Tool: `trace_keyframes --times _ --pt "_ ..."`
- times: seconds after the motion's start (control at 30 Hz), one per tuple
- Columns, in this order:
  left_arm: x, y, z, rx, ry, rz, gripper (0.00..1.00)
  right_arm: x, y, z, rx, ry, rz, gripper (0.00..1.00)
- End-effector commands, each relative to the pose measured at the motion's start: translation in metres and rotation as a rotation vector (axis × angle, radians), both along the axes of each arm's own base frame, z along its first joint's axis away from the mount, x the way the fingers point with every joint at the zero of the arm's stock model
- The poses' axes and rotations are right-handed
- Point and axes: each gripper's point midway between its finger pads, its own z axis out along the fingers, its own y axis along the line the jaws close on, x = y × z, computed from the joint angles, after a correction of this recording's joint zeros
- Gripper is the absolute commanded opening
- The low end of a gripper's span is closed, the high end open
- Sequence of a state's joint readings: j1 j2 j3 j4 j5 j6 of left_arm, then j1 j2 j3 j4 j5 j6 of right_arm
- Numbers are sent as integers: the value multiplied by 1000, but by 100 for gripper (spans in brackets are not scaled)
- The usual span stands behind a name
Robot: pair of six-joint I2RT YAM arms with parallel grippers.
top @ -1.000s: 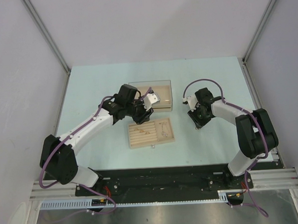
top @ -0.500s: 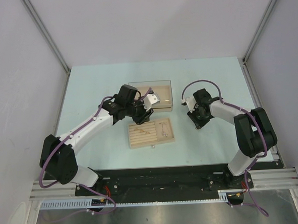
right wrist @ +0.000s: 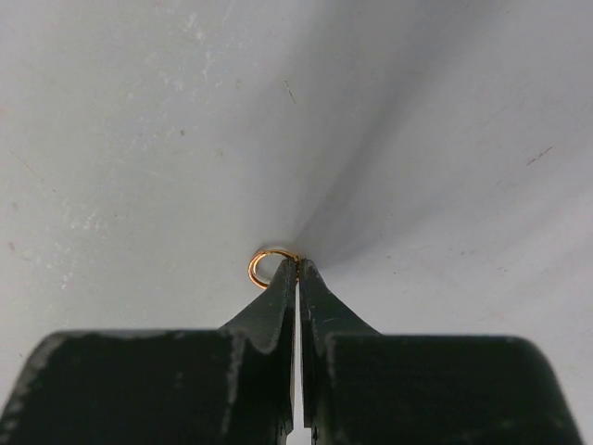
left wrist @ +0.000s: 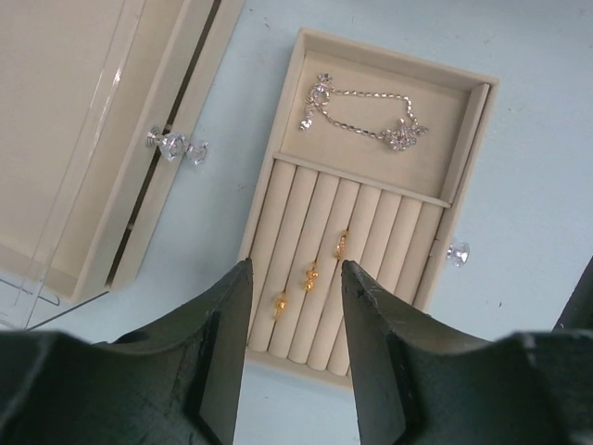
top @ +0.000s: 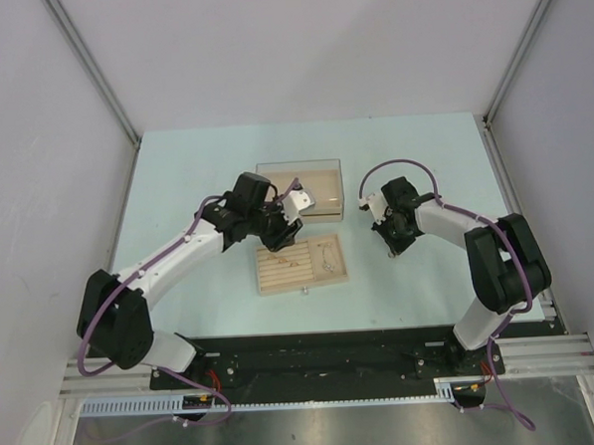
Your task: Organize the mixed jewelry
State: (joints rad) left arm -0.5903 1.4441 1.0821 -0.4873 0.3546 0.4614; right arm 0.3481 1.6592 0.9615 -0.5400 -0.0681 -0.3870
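Observation:
A small gold ring (right wrist: 260, 268) lies on the pale table, and my right gripper (right wrist: 297, 263) is shut on its right edge, right of the tray in the top view (top: 393, 245). The beige slotted tray (left wrist: 481, 122) holds three gold rings (left wrist: 310, 276) pushed between its rolls. A silvery chain (left wrist: 361, 111) lies in its flat compartment. My left gripper (left wrist: 295, 271) hangs open above the tray's roll end with nothing between its fingers. Seen from above, it (top: 278, 239) is over the tray's (top: 302, 286) far left corner.
A beige box (top: 321, 203) with a clear lid stands just behind the tray, with a crystal knob (left wrist: 171, 146) on its front. The tray has its own small knob (left wrist: 457, 252). Grey walls close off the table on three sides.
My right gripper has shut on the gold ring. The left arm has barely moved.

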Motion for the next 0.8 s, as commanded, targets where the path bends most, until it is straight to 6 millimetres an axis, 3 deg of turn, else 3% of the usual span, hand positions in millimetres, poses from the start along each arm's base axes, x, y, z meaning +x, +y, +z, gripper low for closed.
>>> trace_keyframes --times 0.0,0.17,0.27,0.53,0.77 --pt "2 -2 26 -85 -58 -3 49 5 0 4 -8 -27 -8 0" --pt "-7 -12 41 -208 -48 -31 49 13 10 38 39 -99 4 0" --pt "-12 -24 58 -297 -42 -52 49 21 26 70 83 -155 34 0" --pt "2 -54 94 -476 4 -20 49 40 76 170 154 -367 136 0" --pt "19 -71 133 -665 85 107 50 50 113 233 227 -484 156 0"
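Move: The right hand already pinches the gold ring at the table; the half-open left gripper hangs about 25 cm to its left, roughly level with it and 12 cm higher. The tray's necklace compartment lies some 14 cm left of the right hand. From the left hand the ring is about 25 cm right, 1 cm ahead and 12 cm below; the ring rolls sit about 13 cm straight beneath. The right hand lifts the still-pinched ring about 20 cm and leftward towards the rising, rightward-moving left gripper. ##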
